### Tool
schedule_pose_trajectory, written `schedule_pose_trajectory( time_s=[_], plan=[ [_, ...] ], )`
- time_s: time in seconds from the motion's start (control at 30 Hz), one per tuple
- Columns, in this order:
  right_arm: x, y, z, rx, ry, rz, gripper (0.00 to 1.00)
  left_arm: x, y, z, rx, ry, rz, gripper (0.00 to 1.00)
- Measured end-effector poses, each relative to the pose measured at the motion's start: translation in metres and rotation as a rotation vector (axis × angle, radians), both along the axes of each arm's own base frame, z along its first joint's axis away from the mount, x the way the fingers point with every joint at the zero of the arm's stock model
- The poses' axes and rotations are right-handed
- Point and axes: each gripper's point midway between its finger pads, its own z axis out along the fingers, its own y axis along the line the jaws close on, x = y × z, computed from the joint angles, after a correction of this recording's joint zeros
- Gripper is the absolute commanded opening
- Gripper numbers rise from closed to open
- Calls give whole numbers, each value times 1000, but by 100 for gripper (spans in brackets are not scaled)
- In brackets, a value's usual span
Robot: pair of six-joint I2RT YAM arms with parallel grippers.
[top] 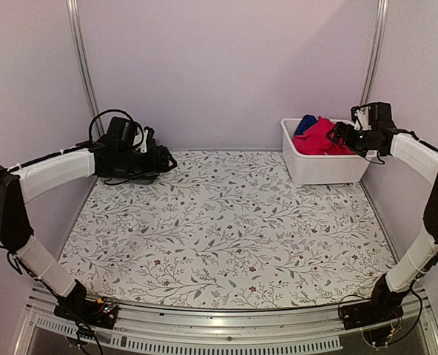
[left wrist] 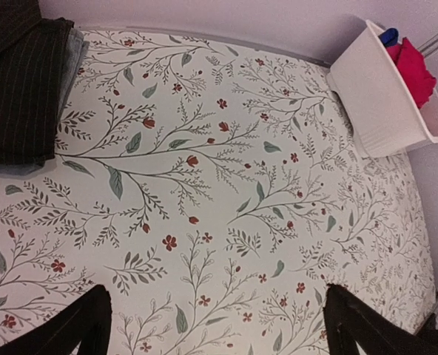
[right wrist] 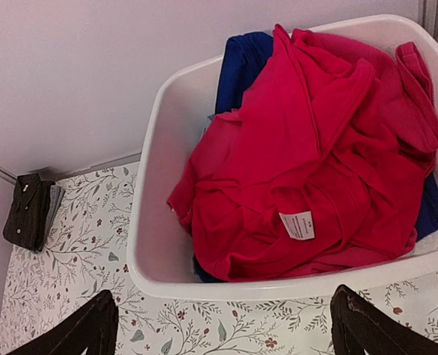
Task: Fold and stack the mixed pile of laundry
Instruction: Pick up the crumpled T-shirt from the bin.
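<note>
The laundry pile lies in a white tub (right wrist: 141,222) at the back right. A crumpled red tee (right wrist: 315,155) with a white label is on top, and a royal blue garment (right wrist: 245,63) shows beneath it. A dark charcoal polo (left wrist: 19,81) lies folded on the cloth at the back left, on a grey-blue piece. My right gripper (right wrist: 223,296) hangs open just in front of the tub's near rim, touching nothing. My left gripper (left wrist: 215,292) hovers open over the floral cloth, to the right of the polo. From above, the red tee (top: 319,139) fills the tub (top: 322,168).
A floral leaf-patterned cloth (top: 226,222) covers the table. Walls close in at the back and on both sides. From above, the left gripper (top: 163,159) is at the back left, the right gripper (top: 339,135) over the tub's right half.
</note>
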Motion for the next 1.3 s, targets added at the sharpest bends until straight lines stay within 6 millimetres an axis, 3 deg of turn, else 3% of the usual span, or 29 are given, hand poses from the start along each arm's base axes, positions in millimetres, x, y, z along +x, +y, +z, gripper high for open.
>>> schedule_pose_trajectory(
  time_s=[0.17, 0.33, 0.47, 0.6, 0.77, 0.83, 0.93, 1.07, 1.13, 1.3],
  plan=[
    [34, -24, 6, -17, 4, -65, 99, 13, -8, 16, 14, -47, 18, 100],
    [79, -58, 25, -30, -26, -148, 99, 36, -12, 38, 8, -103, 61, 100],
    [116, -74, 29, -36, -44, -181, 99, 51, -14, 45, -3, -122, 97, 100],
    [149, -81, 15, -37, -36, -187, 99, 64, -14, 44, 1, -125, 134, 100],
    [175, -82, -35, -25, 41, -181, 94, 74, -14, 42, 8, -126, 157, 100],
    [180, -81, -58, -12, 81, -178, 80, 75, -14, 41, 11, -124, 159, 100],
    [181, -76, -86, 20, 139, -165, 41, 75, -13, 39, 14, -116, 166, 100],
    [183, -68, -88, 61, 140, -132, 10, 74, -11, 36, 24, -106, 174, 100],
    [184, -65, -82, 80, 128, -121, 1, 73, -10, 35, 30, -102, 178, 100],
    [180, -62, -66, 93, 115, -114, 0, 73, -9, 34, 34, -99, 180, 100]
  ],
)
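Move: The crumpled red T-shirt lies in the white bin in front of the open right hand, its middle about 18 cm ahead, straight in line and some 11 cm lower. The bin's own middle is under it, roughly 17 cm below the hand. The blue garment pokes out about 10 cm to the left and 25 cm ahead, 11 cm down. From the left hand the T-shirt is some 25 cm ahead, 70 cm to the right and 5 cm lower. Forward about 18 cm and some 8 cm to the right, the open right hand passes over the bin, rising slightly before it sinks steeply into the right-hand part of the red T-shirt. There the fingers close and pinch a fold of the cloth, and the hand starts back up by 2 or 3 cm with it. Meanwhile the empty left hand moves about 7 cm forward and a little up, staying open. ##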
